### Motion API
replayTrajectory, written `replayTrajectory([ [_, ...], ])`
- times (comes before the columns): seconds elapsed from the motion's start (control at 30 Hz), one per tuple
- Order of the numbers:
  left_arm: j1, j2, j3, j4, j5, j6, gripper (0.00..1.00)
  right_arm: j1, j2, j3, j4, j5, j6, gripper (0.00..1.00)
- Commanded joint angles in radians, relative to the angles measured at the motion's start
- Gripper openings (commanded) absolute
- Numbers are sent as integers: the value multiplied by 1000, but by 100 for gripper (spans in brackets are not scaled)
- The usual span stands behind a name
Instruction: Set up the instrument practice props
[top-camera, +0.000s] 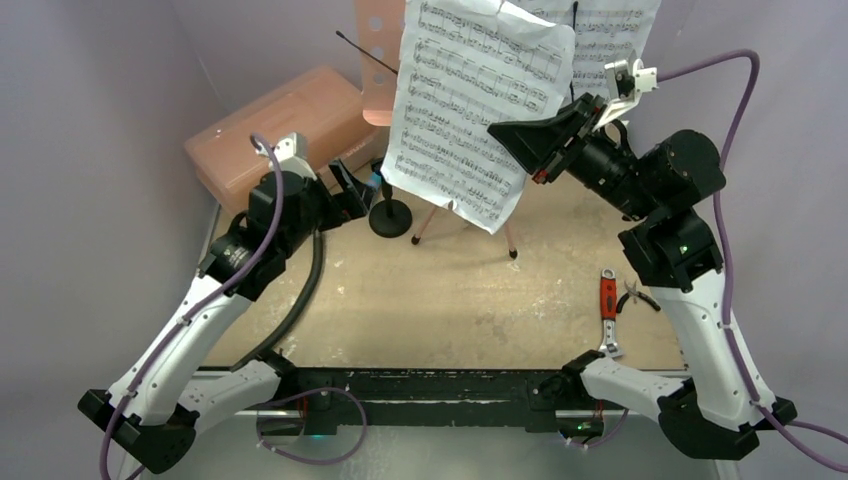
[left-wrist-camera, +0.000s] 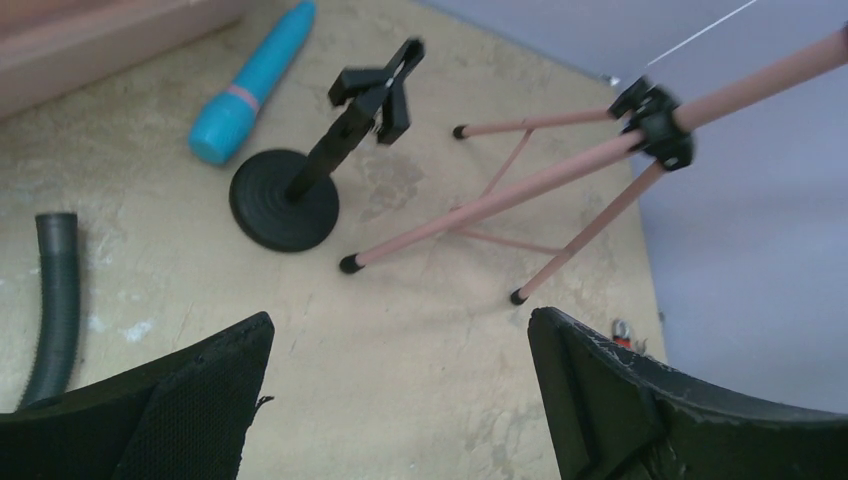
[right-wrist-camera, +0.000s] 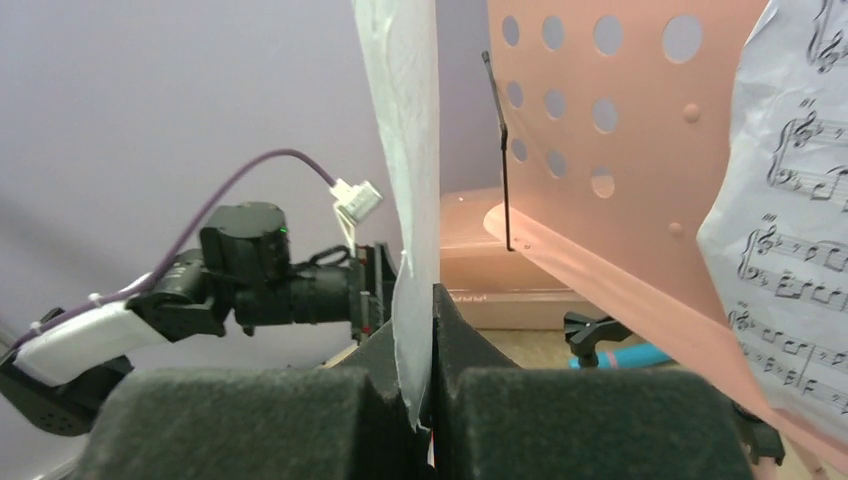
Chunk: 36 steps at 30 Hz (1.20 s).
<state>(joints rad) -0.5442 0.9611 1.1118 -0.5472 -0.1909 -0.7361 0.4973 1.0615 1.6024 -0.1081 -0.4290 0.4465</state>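
Note:
The pink perforated music stand rises at the back on tripod legs. My right gripper is shut on the edge of a white sheet-music page, held upright in front of the stand's desk; the page runs edge-on between the shut jaws. A second page leans on the desk's right side. The cyan toy microphone lies on the table beside the upright black mic stand. My left gripper hovers open and empty near them.
A translucent pink case sits at the back left. A black corrugated hose curves along the left side. A red-handled adjustable wrench and a small pair of pliers lie at the right. Purple walls close in behind and beside the table.

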Motion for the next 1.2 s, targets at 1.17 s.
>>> replayTrajectory([
  [1.17,-1,399,719,332,162,-285,66,3,160,381,-106,299,-282,0],
])
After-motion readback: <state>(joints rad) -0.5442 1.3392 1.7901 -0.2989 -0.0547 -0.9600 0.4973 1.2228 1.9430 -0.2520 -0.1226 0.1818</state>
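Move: The left hand, open and empty, has the stand's left clip about 10 cm ahead, 9 cm right and 25 cm above; the black holder stands some 4 cm ahead, 6 cm right and 25 cm below. The right hand holds the loose sheet; the stand's tray is centred some 10 cm straight ahead, roughly level, its left clip 8 cm ahead and 10 cm left, its right clip 8 cm ahead and 9 cm right. Left hand rises 25 cm towards the left clip, closing partway; right carries the sheet up and forward, turning clockwise. ##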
